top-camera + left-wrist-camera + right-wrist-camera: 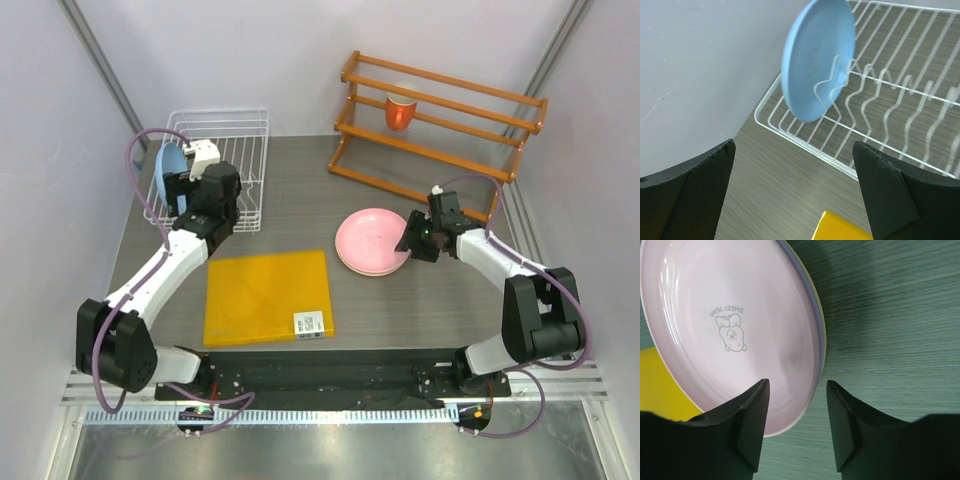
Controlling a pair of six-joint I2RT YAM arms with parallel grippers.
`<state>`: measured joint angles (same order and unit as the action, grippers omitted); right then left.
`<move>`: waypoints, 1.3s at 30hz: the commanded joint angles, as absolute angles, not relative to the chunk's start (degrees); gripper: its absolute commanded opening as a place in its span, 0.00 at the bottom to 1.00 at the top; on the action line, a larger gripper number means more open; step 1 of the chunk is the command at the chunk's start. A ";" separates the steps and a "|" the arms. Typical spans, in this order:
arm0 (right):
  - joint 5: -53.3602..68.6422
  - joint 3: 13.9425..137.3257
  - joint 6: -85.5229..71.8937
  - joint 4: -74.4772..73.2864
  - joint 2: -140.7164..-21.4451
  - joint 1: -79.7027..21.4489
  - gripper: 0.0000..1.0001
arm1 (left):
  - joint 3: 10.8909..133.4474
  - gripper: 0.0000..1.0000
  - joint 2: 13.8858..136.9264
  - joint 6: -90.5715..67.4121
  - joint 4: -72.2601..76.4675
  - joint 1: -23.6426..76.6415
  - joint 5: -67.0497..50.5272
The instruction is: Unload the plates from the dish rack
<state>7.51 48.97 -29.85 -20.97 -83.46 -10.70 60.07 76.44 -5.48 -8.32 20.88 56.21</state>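
Note:
The light blue plate (170,172) stands upright in the left end of the white wire dish rack (235,140). In the left wrist view the plate (817,60) leans in a slot of the rack (885,100). My left gripper (183,190) is open and empty, just in front of the rack's near rim (795,192). The pink plate (370,240) lies on top of a stack on the table. The right wrist view shows the pink plate (730,325) over a lilac rim (813,305) and an orange-yellow rim (823,337). My right gripper (413,240) is open, its jaws either side of the stack's edge (796,422), holding nothing.
A square yellow mat (266,295) lies at the front centre; its corner shows in the left wrist view (840,230). An orange wooden stepped shelf (440,125) with a red-orange cup (401,110) stands at the back right. Walls close in the left, right and back.

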 commanded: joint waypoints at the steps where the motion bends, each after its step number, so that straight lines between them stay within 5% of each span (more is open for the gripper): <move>1: 5.19 51.76 -27.87 -19.86 -81.66 -10.37 0.60 | 63.36 0.99 79.62 -4.13 -4.31 14.79 55.11; 12: -2.46 55.98 -24.61 -26.37 -74.01 -10.11 0.76 | 69.26 0.99 92.79 3.41 5.00 6.59 57.03; 18: -2.46 56.34 -23.99 -26.72 -75.41 -9.58 0.76 | 69.34 0.98 97.64 2.12 6.85 4.57 55.64; 24: -1.50 56.78 -23.64 -26.72 -78.57 -9.41 0.76 | 70.05 0.67 100.10 0.79 7.56 2.90 53.09; 27: -1.23 57.13 -23.47 -26.63 -79.98 -9.32 0.75 | 70.49 0.59 100.63 0.70 7.74 2.37 53.35; 34: -0.97 57.30 -23.12 -26.37 -81.21 -9.14 0.75 | 72.42 0.14 102.39 -1.58 5.10 0.97 52.47; 39: -0.97 56.69 -22.76 -26.37 -81.30 -9.05 0.75 | 73.74 0.00 103.36 -1.67 4.66 0.44 51.95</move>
<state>-1.17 54.87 -23.83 -26.94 -81.17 -9.41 70.74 102.35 0.10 3.33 1.10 52.58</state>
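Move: The blue plate stands on edge in the dish rack, its middle some 13 cm ahead of the open left hand, 11 cm to its left and 11 cm below. The rack's middle is about 15 cm ahead, 1 cm left and 17 cm down; the yellow board lies 19 cm back, 14 cm right and 22 cm down. From the right hand the blue plate is about 60 cm left, 19 cm ahead and 8 cm higher; the stacked pink plate's middle is 9 cm left, 3 cm ahead and 1 cm lower. Leftward and forward over the rack, then mostly down, the left hand travels about 12 cm left, 8 cm forward and 8 cm down, turning some 15 degrees counter-clockwise, and its wide-open fingers shut to pinch the blue plate's near rim. The right hand opens further, lifts clear of the pink plate and draws off to the right, then sinks back about halfway. ##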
